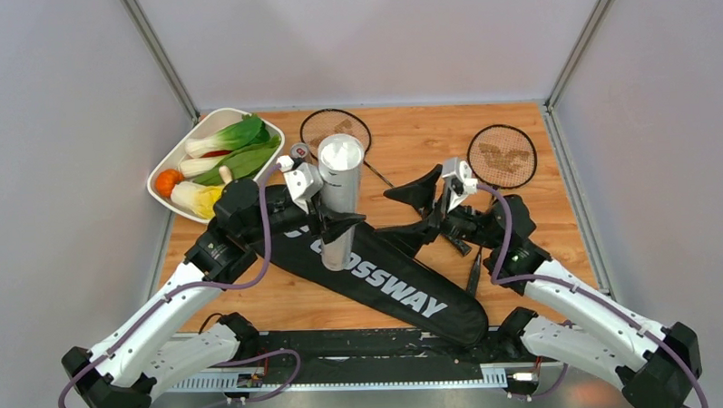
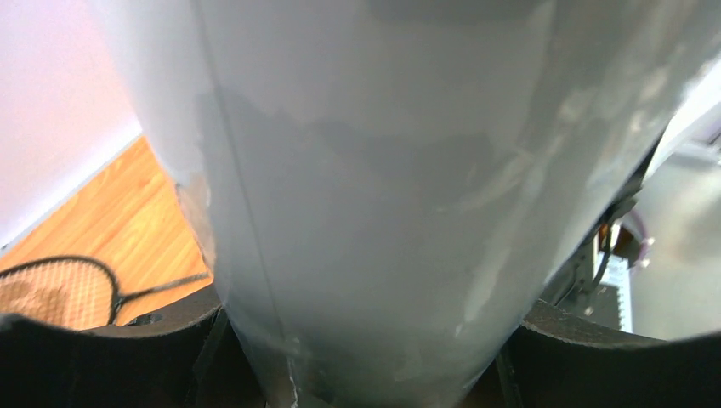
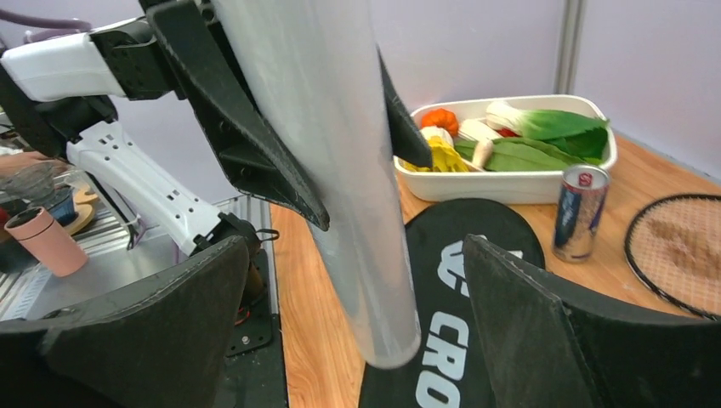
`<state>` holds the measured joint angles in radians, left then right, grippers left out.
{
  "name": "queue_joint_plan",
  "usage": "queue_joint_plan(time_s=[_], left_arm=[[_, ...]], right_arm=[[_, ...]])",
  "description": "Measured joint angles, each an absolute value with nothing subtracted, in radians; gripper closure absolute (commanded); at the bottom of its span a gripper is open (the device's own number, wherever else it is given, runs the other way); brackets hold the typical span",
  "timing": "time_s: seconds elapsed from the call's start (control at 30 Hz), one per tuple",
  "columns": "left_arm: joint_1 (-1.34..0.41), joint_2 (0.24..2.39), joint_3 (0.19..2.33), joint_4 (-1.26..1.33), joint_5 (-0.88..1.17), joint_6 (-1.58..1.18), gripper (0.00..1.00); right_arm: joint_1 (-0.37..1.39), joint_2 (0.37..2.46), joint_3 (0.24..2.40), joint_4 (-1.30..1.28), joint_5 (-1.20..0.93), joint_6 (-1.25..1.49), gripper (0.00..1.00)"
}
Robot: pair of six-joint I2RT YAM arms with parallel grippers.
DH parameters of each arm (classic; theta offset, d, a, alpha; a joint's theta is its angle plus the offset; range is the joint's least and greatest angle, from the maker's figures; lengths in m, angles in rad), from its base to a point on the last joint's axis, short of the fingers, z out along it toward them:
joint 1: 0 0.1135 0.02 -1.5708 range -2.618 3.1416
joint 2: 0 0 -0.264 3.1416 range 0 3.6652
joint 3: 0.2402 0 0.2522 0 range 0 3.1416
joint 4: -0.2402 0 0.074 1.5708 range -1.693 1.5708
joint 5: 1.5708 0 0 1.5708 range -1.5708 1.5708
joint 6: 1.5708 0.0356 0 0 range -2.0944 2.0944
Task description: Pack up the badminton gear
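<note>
My left gripper point(image 1: 339, 227) is shut on the white tube point(image 1: 340, 200) and holds it upright above the black CROSSWAY bag point(image 1: 392, 285), which lies flat on the table. In the left wrist view the tube point(image 2: 383, 170) fills the frame between the jaws. My right gripper point(image 1: 396, 214) stands open just right of the tube, apart from it. In the right wrist view the tube point(image 3: 340, 170) hangs in front of those open fingers point(image 3: 527, 323), its lower end clear of the bag point(image 3: 459, 255). One racket point(image 1: 335, 130) lies behind the tube. Another racket point(image 1: 501, 156) lies at the back right.
A white tray point(image 1: 161, 170) of vegetables sits at the back left corner. A blue-silver drink can point(image 3: 580, 212) stands between the tray and the nearer racket point(image 3: 680, 251). Grey walls close in the table on three sides.
</note>
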<state>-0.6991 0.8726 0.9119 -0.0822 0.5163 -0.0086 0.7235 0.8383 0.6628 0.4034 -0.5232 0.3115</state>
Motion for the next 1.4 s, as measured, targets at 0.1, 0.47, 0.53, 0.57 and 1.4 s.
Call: queue_joint_plan(time_s=[0.1, 0.47, 0.53, 0.57, 1.4], left_arm=[[-0.699, 0.879, 0.912, 0.003, 0.537, -0.089, 0.6], [-0.699, 0.912, 0.891, 0.196, 0.576, -0.29, 0.58], [-0.699, 0.912, 0.888, 0.208, 0.576, -0.308, 0.54], [-0.699, 0.912, 0.888, 0.214, 0.575, -0.317, 0.48], [-0.698, 0.963, 0.996, -0.008, 0.412, -0.373, 0.0]], right_arm=[[0.76, 0.887, 0.659, 0.486, -0.526, 0.302, 0.0], [0.899, 1.083, 0.683, 0.651, -0.482, 0.229, 0.28], [0.907, 1.109, 0.694, 0.662, -0.461, 0.218, 0.4], [0.907, 1.118, 0.696, 0.67, -0.451, 0.214, 0.45], [0.722, 1.097, 0.71, 0.58, -0.453, 0.264, 0.68]])
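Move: From the right hand, open beside it, the shuttle tube stands about 9 cm to the left and 1 cm ahead, its middle some 3 cm higher. The left hand already grips it a little below that middle. On the table some 32 cm below, the racket bag's middle lies about 6 cm ahead and 5 cm right of the left hand, the drink can 26 cm ahead and 10 cm left of that hand. A racket handle lies roughly 14 cm ahead and 14 cm right of the right hand. Reaching about 7 cm left, the right hand brings its open fingers around the tube and closes on it, while the left hand lifts some 5 cm and tilts its fingertips up about 15 degrees. The left then opens wide and lets go, easing forward and down slightly; the right keeps its grip and draws away, about 5 cm forward and 4 cm right. ##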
